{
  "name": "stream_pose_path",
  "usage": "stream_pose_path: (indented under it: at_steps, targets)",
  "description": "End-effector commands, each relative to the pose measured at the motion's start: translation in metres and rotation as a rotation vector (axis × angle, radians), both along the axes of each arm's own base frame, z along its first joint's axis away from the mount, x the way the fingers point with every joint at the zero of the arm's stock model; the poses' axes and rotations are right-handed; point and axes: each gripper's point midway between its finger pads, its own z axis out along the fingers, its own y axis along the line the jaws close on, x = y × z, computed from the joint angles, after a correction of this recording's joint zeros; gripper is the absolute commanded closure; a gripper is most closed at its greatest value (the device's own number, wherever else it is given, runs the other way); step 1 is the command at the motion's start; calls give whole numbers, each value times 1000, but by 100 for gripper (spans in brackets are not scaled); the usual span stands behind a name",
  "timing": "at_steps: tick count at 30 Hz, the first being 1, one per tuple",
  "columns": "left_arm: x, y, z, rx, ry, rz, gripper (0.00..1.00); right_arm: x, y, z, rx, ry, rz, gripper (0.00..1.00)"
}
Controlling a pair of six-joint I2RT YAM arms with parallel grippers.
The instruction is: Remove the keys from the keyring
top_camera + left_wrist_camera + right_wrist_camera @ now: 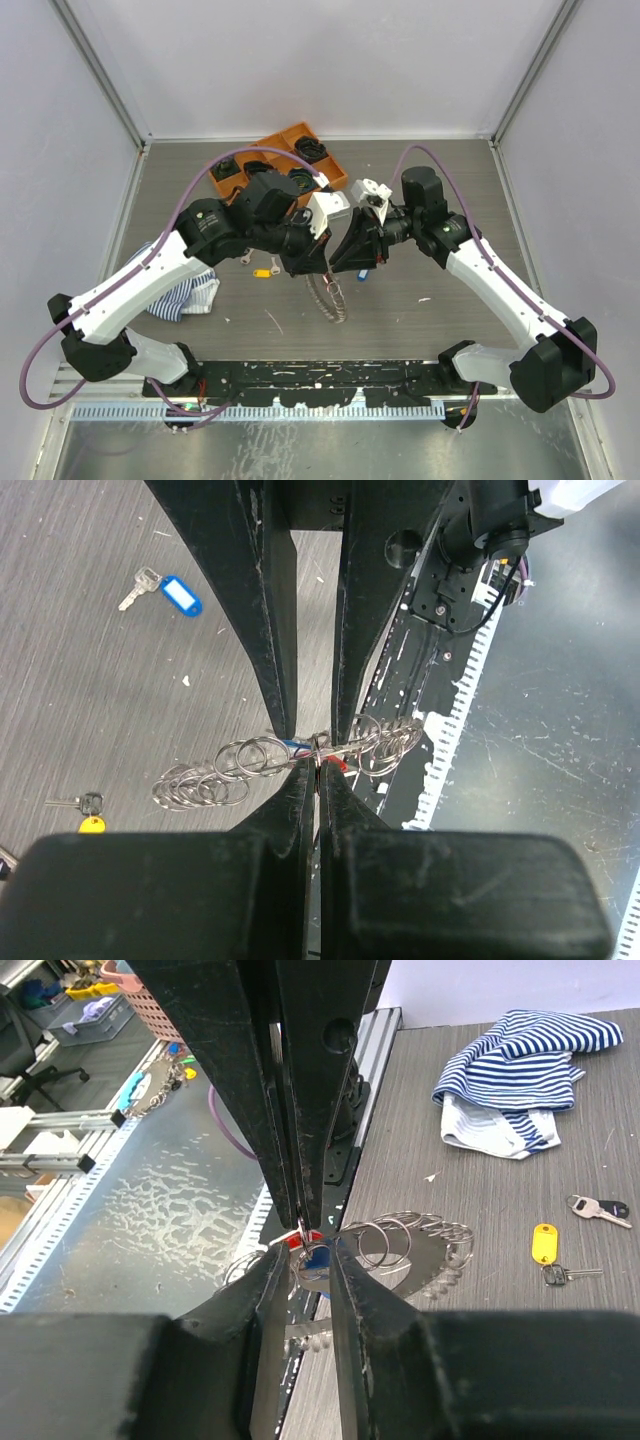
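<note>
The keyring (333, 298), a wire loop fringed with small silver rings, hangs between the two arms above the table. My left gripper (318, 763) is shut on the wire of the keyring (205, 778), with fringe rings spreading to both sides. My right gripper (313, 1255) faces it, jaws a little apart around a blue-tagged key (306, 1333) that hangs from the keyring (420, 1235). A red tag (291, 1241) shows just behind. Loose keys lie on the table: a blue-tagged key (180, 593), a yellow-tagged key (545, 1242) and a silver key (597, 1208).
An orange tray (280, 150) with black coiled bundles stands at the back, behind the left arm. A blue-and-white striped cloth (195, 290) lies at the left. A black rail (320, 385) runs along the near table edge.
</note>
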Motion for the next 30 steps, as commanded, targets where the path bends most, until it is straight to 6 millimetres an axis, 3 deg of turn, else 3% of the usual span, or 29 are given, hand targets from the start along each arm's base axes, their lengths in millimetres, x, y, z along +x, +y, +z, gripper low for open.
stream_pose_path:
  at_steps: [1,12,16,24,30]
  targets:
    - [3,-8,31,-119,-56,-7,100,-6,0,15,38,-43,29,73]
    - [5,-9,32,-125,-66,2,100,-9,2,14,37,-40,41,80]
    - [7,-9,33,-127,-70,6,100,-11,3,14,39,-41,50,87]
    - [11,-9,35,-136,-81,29,100,-13,3,10,39,-40,60,87]
    - [13,-11,35,-147,-82,35,100,-19,0,10,52,-67,92,99]
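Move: The small loop of the keyring that the left hand pinches sits between the right hand's parted fingertips, level with them and about 1 cm to their left; from the left hand it lies about 1 cm to the right and 1 cm below. On the table some 25 cm below the right hand, the blue-tagged key is about 7 cm ahead and 8 cm right, and the yellow-tagged key about 7 cm ahead and 16 cm left. The right fingertips close from about a third open to nearly shut, pinching the small loop of the keyring right at the left fingertips. As they close, the right hand eases only about half a centimetre back and a little left, its wrist hardly turning. The left hand stays in place and keeps its shut grip on the keyring. ##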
